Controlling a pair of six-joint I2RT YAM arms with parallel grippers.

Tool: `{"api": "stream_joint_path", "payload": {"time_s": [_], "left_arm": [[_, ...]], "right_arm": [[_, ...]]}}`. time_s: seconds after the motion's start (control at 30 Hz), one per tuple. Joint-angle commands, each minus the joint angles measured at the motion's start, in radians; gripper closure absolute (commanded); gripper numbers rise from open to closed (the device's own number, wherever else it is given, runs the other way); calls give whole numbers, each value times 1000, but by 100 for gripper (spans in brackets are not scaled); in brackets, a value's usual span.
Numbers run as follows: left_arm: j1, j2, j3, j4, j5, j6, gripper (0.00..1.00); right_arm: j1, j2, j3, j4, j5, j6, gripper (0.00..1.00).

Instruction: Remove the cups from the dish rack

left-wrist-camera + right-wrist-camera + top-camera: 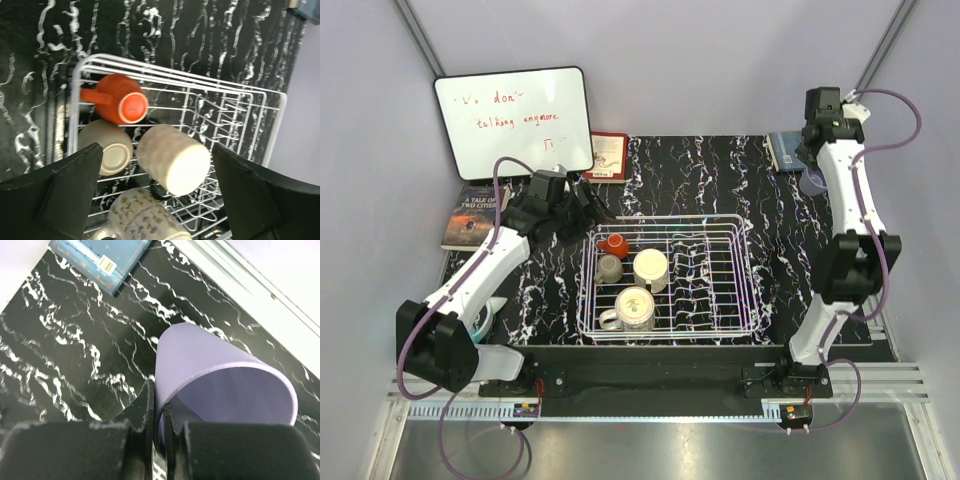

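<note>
The white wire dish rack [720, 270] sits mid-table, and its rim shows in the left wrist view [75, 100]. In its left part are an orange cup [614, 244] [122, 97], a small grey-brown cup [609, 268] [107, 147], a cream mug [651, 268] [175, 160] and a patterned cream mug [632, 310] [145, 220]. My left gripper [582, 205] [157, 200] is open and empty, above the rack's far left corner. My right gripper [817, 165] [157, 405] is shut on the wall of a pale lavender tumbler [812, 181] [215, 375], over the far right of the table.
A whiteboard [513, 122] and a red book [607, 155] stand at the back. A dark book [473, 215] lies at the left. A blue book [785, 150] [100, 260] lies just behind the tumbler. The table's right edge rail [250, 285] is close.
</note>
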Motion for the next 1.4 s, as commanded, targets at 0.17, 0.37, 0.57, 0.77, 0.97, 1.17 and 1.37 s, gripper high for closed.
{"api": "stream_joint_path", "payload": {"time_s": [0.17, 0.37, 0.57, 0.77, 0.97, 1.17, 1.37], "left_arm": [[-4, -54, -66, -19, -91, 46, 6], [-5, -40, -84, -18, -94, 50, 6], [-7, -17, -69, -18, -71, 70, 8], [-5, -2, -40, -28, -104, 102, 9], [-7, 35, -15, -39, -78, 104, 9], [-7, 20, -20, -48, -90, 106, 9], [-7, 14, -34, -48, -92, 99, 9]], "right_arm": [[-60, 256, 133, -6, 7, -18, 100], [-88, 337, 193, 20, -2, -30, 100], [-166, 405, 230, 38, -76, -27, 100], [-209, 454, 238, 55, -174, -19, 100], [-227, 480, 248, 74, -240, -18, 100], [-227, 463, 238, 74, -255, -7, 100], [-223, 431, 225, 71, -245, 4, 100]]}}
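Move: My right hand already holds the purple cup by its rim. The free counter spot for it lies about 4 cm ahead, 12 cm to the right and 24 cm below; the blue book is some 19 cm ahead and 7 cm right, at counter level. From my open left hand the orange cup is roughly 4 cm ahead, 4 cm right and 13 cm down. The grey cup sits 6 cm nearer me than the orange one, the white mug 8 cm right and 6 cm nearer. Keeping the rim pinched, I bring the purple cup down with my right hand, about 14 cm in all, first dropping fast and slightly forward, then sliding off some 5 cm rightward beside the blue book, where I hold it low. Meanwhile my left hand sinks about 5 cm towards the orange and grey cups, easing a little left and back, fingers wide open. ##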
